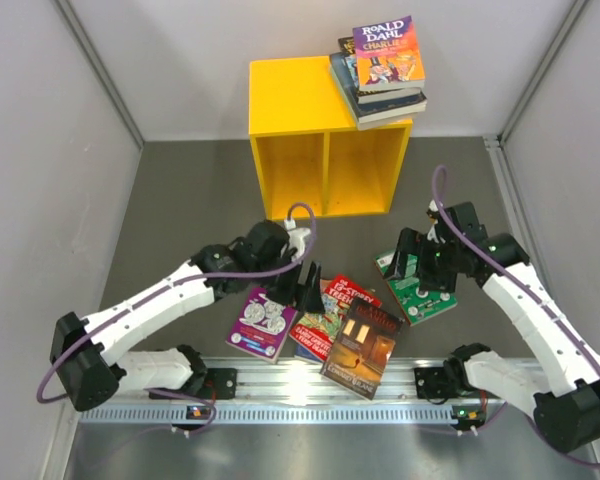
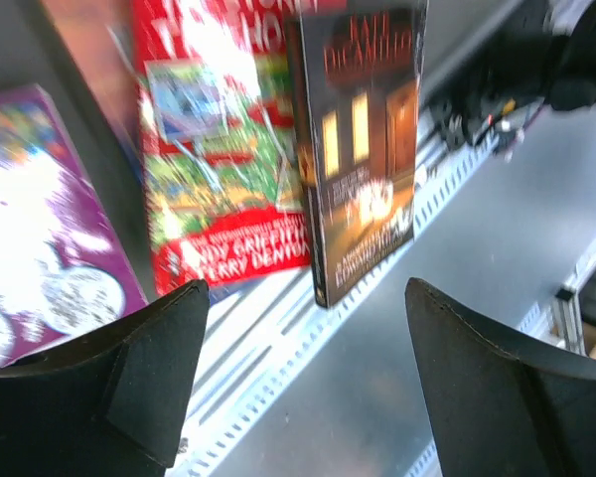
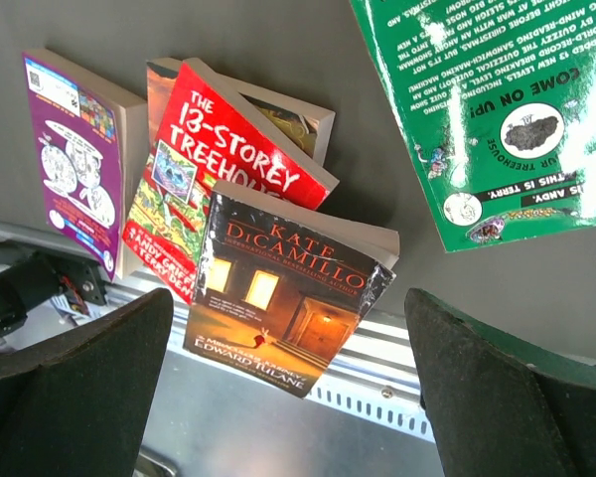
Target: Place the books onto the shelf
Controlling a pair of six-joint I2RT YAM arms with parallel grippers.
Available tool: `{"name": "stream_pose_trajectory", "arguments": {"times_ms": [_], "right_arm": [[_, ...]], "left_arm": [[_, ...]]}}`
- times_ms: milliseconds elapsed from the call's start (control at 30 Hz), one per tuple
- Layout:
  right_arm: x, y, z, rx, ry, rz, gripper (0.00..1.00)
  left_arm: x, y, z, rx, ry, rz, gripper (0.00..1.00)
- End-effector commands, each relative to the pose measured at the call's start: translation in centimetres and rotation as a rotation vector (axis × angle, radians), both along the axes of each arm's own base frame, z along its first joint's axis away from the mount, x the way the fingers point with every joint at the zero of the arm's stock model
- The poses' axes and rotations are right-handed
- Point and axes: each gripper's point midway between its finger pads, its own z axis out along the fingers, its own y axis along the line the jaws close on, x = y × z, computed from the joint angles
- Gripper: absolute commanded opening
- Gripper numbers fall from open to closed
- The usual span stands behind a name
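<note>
The yellow shelf (image 1: 290,100) stands at the back, with a stack of books (image 1: 382,65) on the right of its top, an orange Roald Dahl uppermost. Five books lie on the table: purple (image 1: 263,322) (image 3: 74,159), red (image 1: 332,305) (image 3: 219,169), dark brown (image 1: 362,345) (image 3: 288,288), green and one partly hidden under the red one. My left gripper (image 1: 302,285) (image 2: 308,388) hangs open just above the purple book (image 2: 40,229) and the red book (image 2: 219,169), holding nothing. My right gripper (image 1: 427,272) (image 3: 288,397) is open over the green book.
A slotted aluminium rail (image 1: 310,395) runs along the near edge, and the dark brown book overlaps it. Grey walls close in the left, right and back. The shelf's two compartments (image 1: 325,170) face the arms.
</note>
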Motion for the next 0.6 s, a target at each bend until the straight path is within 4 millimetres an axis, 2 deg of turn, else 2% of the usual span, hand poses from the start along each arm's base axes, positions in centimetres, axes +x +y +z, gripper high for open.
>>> {"name": "stream_pose_trajectory", "arguments": {"times_ms": [0, 33, 133, 267, 367, 400, 467, 500, 567], "right_arm": [[0.0, -0.2, 1.1, 0.006, -0.035, -0.031, 1.0], [0.0, -0.3, 1.1, 0.009, -0.033, -0.047, 1.0], [-0.6, -0.3, 0.9, 0.03, -0.03, -0.052, 1.0], [-1.7, -0.4, 0.6, 0.048, -0.023, -0.05, 1.0], [-2.3, -0.4, 0.4, 0.057, -0.017, -0.04, 1.0], [-2.5, -0.4, 0.4, 0.058, -0.015, -0.037, 1.0], [-2.6, -0.4, 0.5, 0.058, -0.018, -0.024, 1.0], [-2.7, -0.4, 0.8, 0.056, -0.022, -0.02, 1.0], [-2.7, -0.6, 0.9, 0.042, -0.028, -0.01, 1.0]], "left_arm": [[-3.2, -1.8, 0.3, -0.064, 0.045, -0.073, 0.85], [-3.7, -1.9, -0.9, -0.042, 0.06, -0.072, 0.85], [-5.0, -3.6, -2.2, -0.054, 0.077, -0.082, 0.84], [-5.6, -5.2, -3.8, -0.048, 0.077, -0.075, 0.84], [-5.4, -6.6, -5.1, -0.025, 0.054, -0.068, 0.84], [-5.2, -6.7, -6.4, 0.02, 0.055, -0.056, 0.84], [-4.2, -7.1, -7.0, 0.07, 0.025, -0.004, 0.83], [-3.3, -7.0, -8.2, 0.119, -0.008, 0.039, 0.83], [-2.5, -7.0, -9.0, 0.149, -0.02, 0.084, 0.83]]}}
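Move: The brown Edward Tulane book that the left gripper goes for lies about 13 cm to its right, 4 cm back and some 15 cm below. The red treehouse book, partly under it, is 6 cm right and 3 cm ahead of the left hand; the purple book is 12 cm left and 2 cm ahead, both at table level. From the right hand the brown book is roughly 10 cm left, 8 cm back and 14 cm down. Bring the left gripper down about 10 cm towards the left, spine-side edge of the brown book: first draw it back some 6 cm as it sinks, then carry it 5 cm right while dropping faster, fingers kept wide open. Ease the open right gripper back a couple of centimetres, staying high. ##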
